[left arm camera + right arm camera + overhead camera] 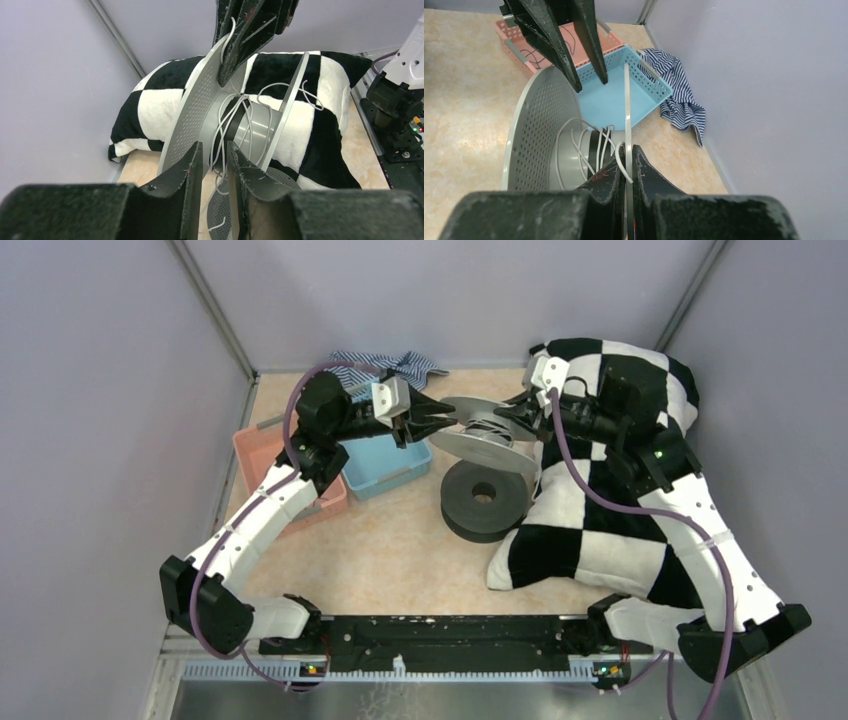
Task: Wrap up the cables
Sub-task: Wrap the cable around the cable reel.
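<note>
A grey perforated spool [480, 435] hangs tilted above the table between both grippers. A thin white cable [248, 106] runs in loose turns round its hub, over a black band. My right gripper [627, 150] is shut on the edge of one flange, and a loop of the white cable [617, 154] is pinched beside it. My left gripper [214, 147] is open by a narrow gap just in front of the hub, with white strands hanging beyond the gap and nothing held. A thin black cable [536, 55] lies in the pink basket.
A black spool [485, 498] lies flat under the grey one. A black-and-white chequered pillow [600, 530] fills the right side. A blue basket [385, 465] and a pink basket [265, 455] stand at the left, with a striped cloth [400, 365] at the back wall.
</note>
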Controlling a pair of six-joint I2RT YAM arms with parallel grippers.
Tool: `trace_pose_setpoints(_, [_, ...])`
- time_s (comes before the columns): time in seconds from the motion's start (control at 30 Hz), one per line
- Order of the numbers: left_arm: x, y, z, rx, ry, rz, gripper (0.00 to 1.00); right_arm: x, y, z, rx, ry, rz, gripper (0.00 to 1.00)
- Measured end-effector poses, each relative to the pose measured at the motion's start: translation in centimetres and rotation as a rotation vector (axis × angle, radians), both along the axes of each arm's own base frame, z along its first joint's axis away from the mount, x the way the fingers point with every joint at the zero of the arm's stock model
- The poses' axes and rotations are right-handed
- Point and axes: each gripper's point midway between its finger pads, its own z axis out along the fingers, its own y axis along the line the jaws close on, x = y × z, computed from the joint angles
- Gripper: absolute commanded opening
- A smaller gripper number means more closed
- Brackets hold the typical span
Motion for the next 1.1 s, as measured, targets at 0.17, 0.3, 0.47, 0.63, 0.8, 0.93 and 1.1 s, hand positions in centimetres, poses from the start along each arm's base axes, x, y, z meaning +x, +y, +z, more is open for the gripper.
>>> trace_pose_setpoints(0.17, [0.6, 0.1, 0.5, -0.020, 0.004, 0.035, 0.43, 0.5, -0.1, -0.1, -0.022, -0.022, -0.039, 0.00])
trace_pose_setpoints(0.3, [0.8, 0.4, 1.2, -0.039, 0.013, 0.068, 0.49, 1.0, -0.2, -0.3, -0.038, -0.039, -0.080, 0.00])
trace_pose_setpoints(0.47, [-0.1, 1.5, 4.1, -0.107, -0.004, 0.123, 0.52, 3.1, -1.0, -0.4, -0.020, -0.008, -0.223, 0.00])
trace_pose_setpoints(0.63, [-2.3, 2.0, 6.7, -0.195, -0.018, 0.176, 0.53, 7.0, -2.6, 0.1, 0.118, 0.122, -0.487, 0.00])
trace_pose_setpoints(0.8, [-3.7, 0.1, 5.0, -0.256, 0.129, 0.211, 0.50, 10.8, -4.7, -0.3, 0.291, 0.265, -0.777, 0.00])
trace_pose_setpoints(0.93, [-2.1, -1.5, 0.4, -0.263, 0.356, 0.304, 0.54, 12.7, -6.2, -1.4, 0.392, 0.357, -0.963, 0.00])
trace_pose_setpoints(1.1, [-1.0, -2.8, -4.9, -0.266, 0.579, 0.403, 0.57, 13.8, -7.2, -2.8, 0.457, 0.413, -1.083, 0.00])
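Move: Over the right side of the near flange hangs the cable's loose tail, about 16 cm to the left hand's right, 11 cm nearer the base and slightly lower. From the right hand, which already pinches the far flange, the tail is about 4 cm right and 12 cm back. The grey reel's middle is some 7 cm right and 2 cm back of the left hand. The dark reel lies on the table, about 8 cm right, 3 cm back and 32 cm below that hand. Keeping its pinch on the flange, the right hand carries the grey reel about 14 cm forward and 7 cm right, sinking slightly and swinging some 60 degrees clockwise. Meanwhile the left hand, holding nothing, rises and backs clear, then dives about 11 cm and slides right towards the hanging tail, fingers opening wider while it tips downward and turns counter-clockwise. ##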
